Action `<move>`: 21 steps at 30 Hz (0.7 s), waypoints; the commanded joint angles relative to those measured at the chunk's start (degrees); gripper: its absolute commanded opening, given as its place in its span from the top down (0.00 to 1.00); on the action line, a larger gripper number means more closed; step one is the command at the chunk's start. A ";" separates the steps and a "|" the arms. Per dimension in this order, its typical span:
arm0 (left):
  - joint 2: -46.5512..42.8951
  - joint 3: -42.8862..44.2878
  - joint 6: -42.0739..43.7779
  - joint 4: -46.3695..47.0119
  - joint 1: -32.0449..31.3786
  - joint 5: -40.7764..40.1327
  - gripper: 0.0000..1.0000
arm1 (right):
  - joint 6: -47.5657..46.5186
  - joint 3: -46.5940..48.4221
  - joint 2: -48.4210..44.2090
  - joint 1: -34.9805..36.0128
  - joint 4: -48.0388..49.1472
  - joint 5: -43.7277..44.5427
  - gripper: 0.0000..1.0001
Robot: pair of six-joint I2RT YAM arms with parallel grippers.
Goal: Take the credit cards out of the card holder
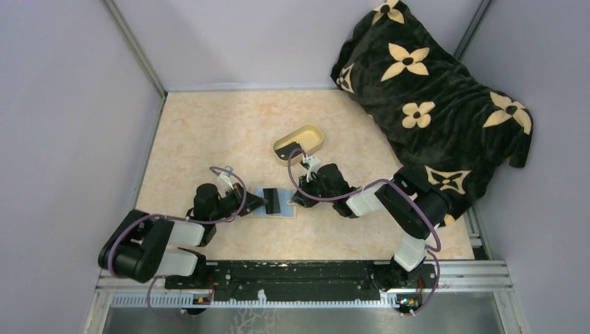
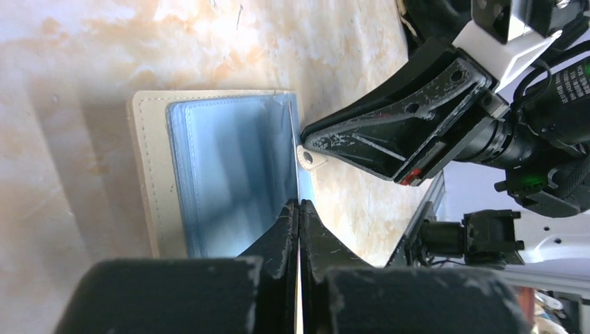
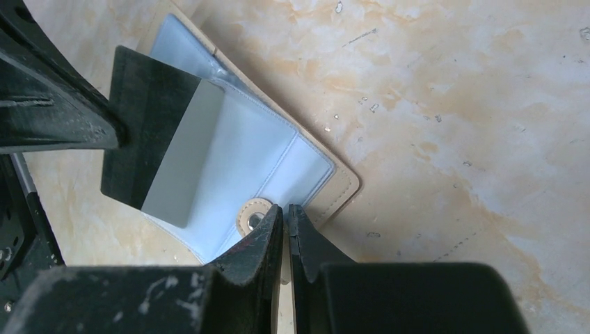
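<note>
The card holder (image 1: 282,207) lies open on the table, blue-grey inner faces (image 2: 229,174) up and tan rim around them. My left gripper (image 2: 299,205) is shut on a black credit card (image 3: 156,132), which stands on edge over the holder's left half (image 1: 270,202). I cannot tell whether the card's lower edge still sits in a pocket. My right gripper (image 3: 285,209) is shut on the holder's tan edge, right beside the closing tab (image 3: 252,214) with its snap. The two grippers face each other across the holder.
An oval cream-yellow dish (image 1: 299,142) stands just behind the right gripper. A black blanket with cream flowers (image 1: 431,90) is heaped at the back right. Grey walls close in the marbled table (image 1: 209,132) on three sides.
</note>
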 commanded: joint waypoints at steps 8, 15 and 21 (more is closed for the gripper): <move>-19.29 5.09 13.05 -30.31 2.23 -7.84 1.00 | -0.83 0.57 1.77 -0.87 -2.57 0.44 0.92; -27.06 2.71 8.28 -27.07 3.67 -10.22 1.00 | -0.68 1.07 -1.41 -1.12 -3.45 -0.26 0.92; -29.19 0.74 5.38 -17.02 3.71 -13.13 1.00 | 9.72 0.96 -7.94 -5.96 7.23 -16.40 0.94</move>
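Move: The black credit card is already in my left hand. From that hand the open card holder's middle is about 3 cm to the right, level ahead and some 4 cm below; its snap tab is about 8 cm to the right, and the tray some 16 cm ahead and 10 cm right. From my right hand, which is at the tab, the holder's middle is about 5 cm left and 1 cm down, and the tray 16 cm ahead. I keep the card pinched in my left hand and carry it left and up, about 4 cm each way, and some 2 cm forward, away from the holder, turning it some 10 degrees counter-clockwise and tipping the fingers up as much. My right fingers stay put at the tab on the flat holder, then start to rise about 1 cm at the very end. ##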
